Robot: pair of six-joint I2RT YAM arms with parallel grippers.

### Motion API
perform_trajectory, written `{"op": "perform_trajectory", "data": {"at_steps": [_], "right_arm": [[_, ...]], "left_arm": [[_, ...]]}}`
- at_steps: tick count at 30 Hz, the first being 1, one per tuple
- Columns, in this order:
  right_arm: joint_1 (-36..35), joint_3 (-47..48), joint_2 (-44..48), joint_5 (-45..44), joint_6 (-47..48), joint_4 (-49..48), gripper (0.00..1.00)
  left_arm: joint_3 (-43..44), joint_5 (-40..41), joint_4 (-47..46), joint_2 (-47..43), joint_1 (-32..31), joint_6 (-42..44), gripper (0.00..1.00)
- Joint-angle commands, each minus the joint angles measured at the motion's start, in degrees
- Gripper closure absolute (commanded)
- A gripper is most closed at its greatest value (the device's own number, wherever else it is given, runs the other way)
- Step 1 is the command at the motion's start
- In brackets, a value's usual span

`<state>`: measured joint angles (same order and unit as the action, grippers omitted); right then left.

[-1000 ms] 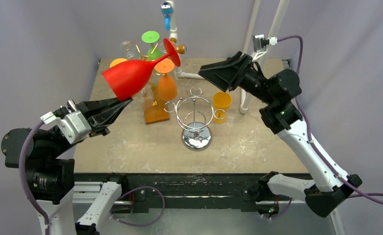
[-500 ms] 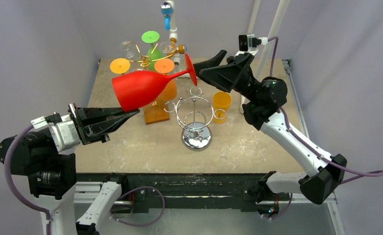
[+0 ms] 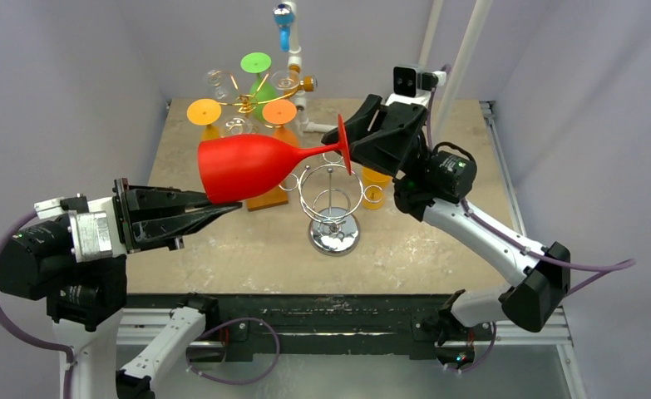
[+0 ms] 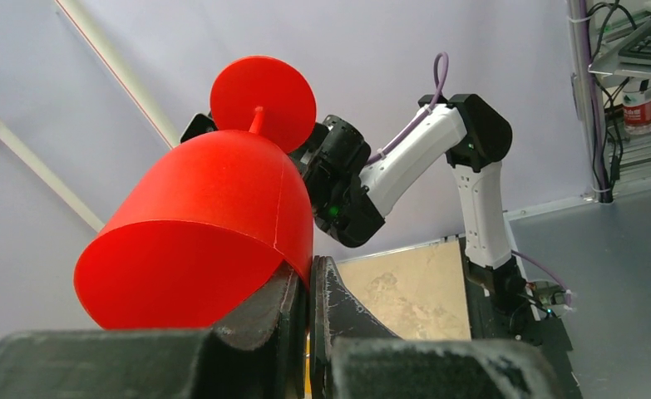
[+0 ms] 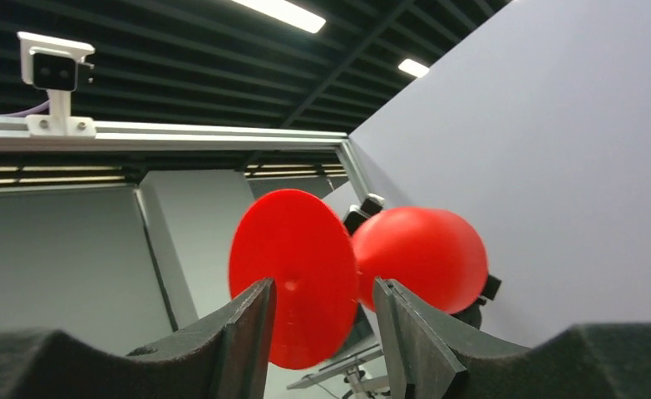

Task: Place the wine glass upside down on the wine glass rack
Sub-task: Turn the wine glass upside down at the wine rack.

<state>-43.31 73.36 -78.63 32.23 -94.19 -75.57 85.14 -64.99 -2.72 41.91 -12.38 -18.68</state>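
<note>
A red wine glass (image 3: 247,166) is held level in the air, its foot (image 3: 343,143) pointing right. My left gripper (image 3: 226,205) is shut on the rim of the bowl; in the left wrist view the gripper (image 4: 312,266) pinches the red wall (image 4: 214,224). My right gripper (image 3: 351,137) is open, with its jaws on either side of the foot disc (image 5: 293,274); a gap shows at the right finger (image 5: 409,332). The bowl (image 5: 421,258) lies beyond the disc. The gold wine glass rack (image 3: 244,103) stands at the back, with several glasses hanging upside down on it.
A chrome wire stand (image 3: 332,208) sits mid-table, right below the glass stem. An orange cup (image 3: 377,174) stands to its right, partly behind my right arm. White poles (image 3: 463,58) rise at the back right.
The left arm has swung the glass to the right and down until it lies level. My right gripper has moved up to the foot, and its jaws have narrowed.
</note>
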Motion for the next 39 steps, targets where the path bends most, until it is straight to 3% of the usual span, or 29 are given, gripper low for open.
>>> {"op": "perform_trajectory", "data": {"at_steps": [1,3,5,7,9,11,12,14,15,17,22,25,31,36,39], "right_arm": [[-0.45,0.3,2.38,0.56,-2.25,-6.62,0.45],[-0.4,0.78,2.68,0.68,-1.9,-6.17,0.48],[-0.4,1.59,2.78,1.08,-1.64,-5.24,0.58],[-0.4,2.23,2.93,1.57,-1.08,-3.18,0.75],[-0.43,2.47,3.23,1.57,-0.71,-1.68,0.99],[-0.41,2.38,3.89,1.66,0.46,0.54,1.0],[-0.38,2.45,4.23,2.25,1.23,1.78,1.0],[-0.17,2.49,4.86,3.12,2.9,4.05,1.0],[0.17,3.05,5.07,3.49,4.1,6.27,1.0],[0.39,5.07,5.59,4.45,8.12,13.19,1.0],[0.61,13.25,6.53,4.23,24.13,40.21,1.0],[0.73,17.0,5.07,4.16,28.16,49.85,1.0],[0.52,18.19,2.95,4.64,29.19,57.15,1.0],[0.34,15.97,2.78,6.08,27.2,57.31,1.0],[0.09,15.51,2.61,6.75,26.89,58.17,1.0]], "left_arm": [[1.33,0.32,4.62,0.5,-1.72,4.14,1.0],[1.33,0.83,7.21,0.45,-2.13,5.94,1.0],[1.33,1.47,9.09,0.53,-2.44,8.07,1.0],[1.23,1.61,10.41,0.75,-2.47,9.48,1.0],[1.0,1.94,11.72,0.88,-2.47,10.98,1.0],[0.98,3.6,14.56,0.89,-2.47,13.85,0.95],[0.99,5.29,16.58,0.89,-2.47,16.05,0.79],[1.41,9.82,23.6,0.6,-2.47,22.77,0.31],[1.62,12.06,27.48,0.48,-2.47,26.22,0.14],[1.33,17.75,35.05,0.1,-2.47,32.96,0.03],[-2.06,31.85,44.28,-4.04,-2.49,42.41,0.0],[-2.36,37.47,44.71,-6.35,-2.47,41.76,0.0],[-2.43,31.11,42.27,-8.2,-2.47,46.63,0.0],[-3.11,16.01,45.33,-2.84,-2.47,59.67,0.0],[-3.81,13.57,43.99,1.14,-2.47,63.15,0.0]]}}
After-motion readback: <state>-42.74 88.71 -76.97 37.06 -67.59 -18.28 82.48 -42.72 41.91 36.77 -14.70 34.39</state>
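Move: The red wine glass lies nearly level between the hands: the left still pinches its rim, while its foot stands between the right's open fingers, about 1 cm back and 1 cm up from the hand point. From the left hand that foot is some 8 cm ahead, 15 cm right and 4 cm up. Counted from the right hand, the silver rack is about 12 cm ahead, 0 sideways and 43 cm below; the gold rack 24 ahead, 17 left, 42 below; the yellow goblet 21 ahead, 10 right, 54 below. The right hand eases back and a little right while its fingers shut on the foot of the glass, then carries it some 9 cm forward, 8 cm left and finally down, its fingers tipping down about 30 degrees from their first slant. Once that pinch is made, the left hand, sinking slightly with the rim, opens wide and comes free of the bowl, swinging down about 10 cm and forward some 8 cm with a smaller shift left, turning counter-clockwise about 30 degrees. ##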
